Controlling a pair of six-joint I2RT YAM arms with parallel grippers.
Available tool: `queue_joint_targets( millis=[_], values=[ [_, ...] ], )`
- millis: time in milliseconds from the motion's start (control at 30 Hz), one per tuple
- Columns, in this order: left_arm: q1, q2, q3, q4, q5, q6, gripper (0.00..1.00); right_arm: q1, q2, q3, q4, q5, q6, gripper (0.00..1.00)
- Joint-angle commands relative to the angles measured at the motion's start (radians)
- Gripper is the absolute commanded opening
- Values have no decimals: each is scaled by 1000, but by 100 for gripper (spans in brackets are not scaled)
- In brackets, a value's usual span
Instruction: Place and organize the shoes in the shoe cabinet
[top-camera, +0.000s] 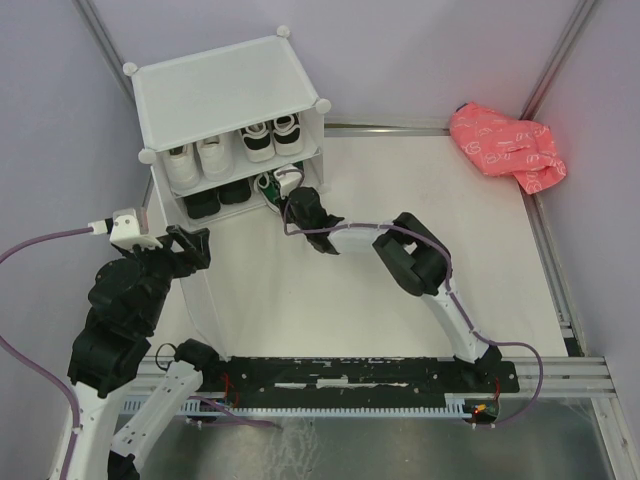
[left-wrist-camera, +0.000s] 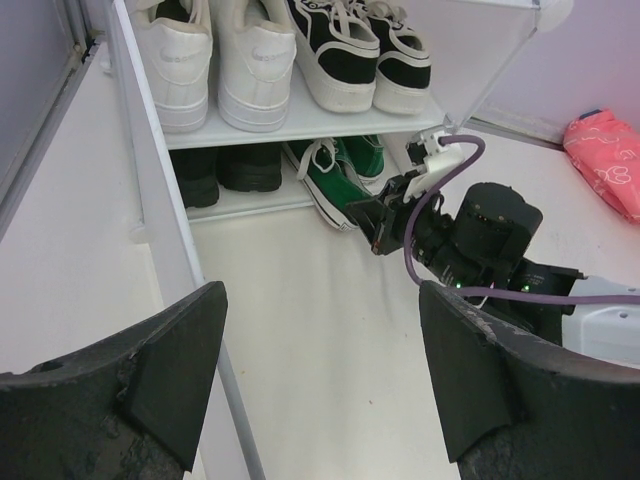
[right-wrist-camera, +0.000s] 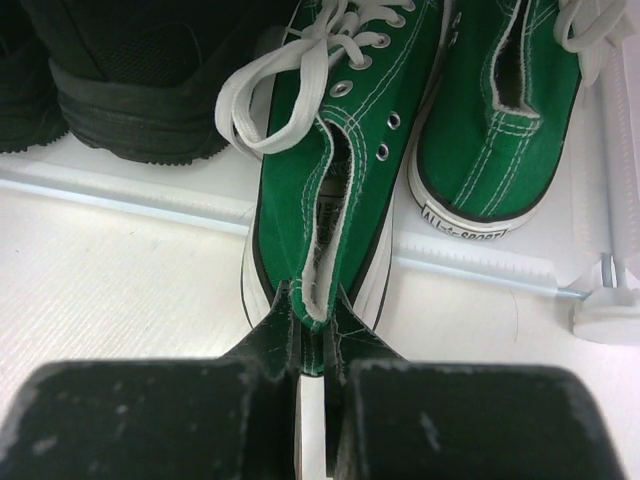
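The shoe cabinet (top-camera: 220, 85) stands at the back left. Its upper shelf (left-wrist-camera: 300, 120) holds white sneakers (top-camera: 197, 160) and black sneakers with white soles (top-camera: 270, 135). Plain black shoes (left-wrist-camera: 225, 170) sit on the lower shelf. My right gripper (right-wrist-camera: 312, 315) is shut on the heel of a green sneaker (right-wrist-camera: 300, 190), which lies half out of the lower shelf, toe inward. Its mate (right-wrist-camera: 495, 120) sits fully inside, to the right. My left gripper (left-wrist-camera: 320, 330) hangs open in front of the cabinet, with the door panel's edge (left-wrist-camera: 165, 230) running close to its left finger.
A crumpled pink bag (top-camera: 505, 145) lies at the back right of the table. The open door panel (top-camera: 195, 300) reaches toward the left arm. Metal frame rails (top-camera: 550, 260) border the table. A purple cable (left-wrist-camera: 415, 235) loops off the right wrist.
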Motion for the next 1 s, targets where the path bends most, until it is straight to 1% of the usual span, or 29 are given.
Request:
queue_joint_targets(
  millis=[0,300,433,667,967],
  values=[
    [2,-4,-14,-30,-5,21,84,39,-121,-16,273,84,-65,2],
    [3,4,-12,-31,-1,23,84,99,-191,-108,435,232,-124,2],
    [3,13,-7,-31,8,24,84,93,-134,-5,389,224,-138,2],
    [2,14,4,-35,6,22,84,51,16,221,246,199,-83,2],
    [2,15,8,-49,-6,25,84,-7,147,397,103,153,15,2]
  ],
)
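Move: The right hand already pinches the heel of a green shoe, whose middle is about 9 cm ahead and 5 cm left. The shoe's gap on the lower shelf is some 15 cm ahead, 5 cm left and 3 cm below, between the black shoe (12 ahead, 12 left) and the other green shoe (18 ahead, 2 right). From the left hand this gap lies roughly 40 cm ahead, 5 cm right and 30 cm below. Backing off about 3 cm first, the right hand lifts the pinched heel some 6 cm as the wrist tips up about ten degrees. It then reverses and pushes the green shoe forward nearly 8 cm into the lower-shelf gap, sinking a little and swinging slightly clockwise; the fingers stay shut on the heel. ##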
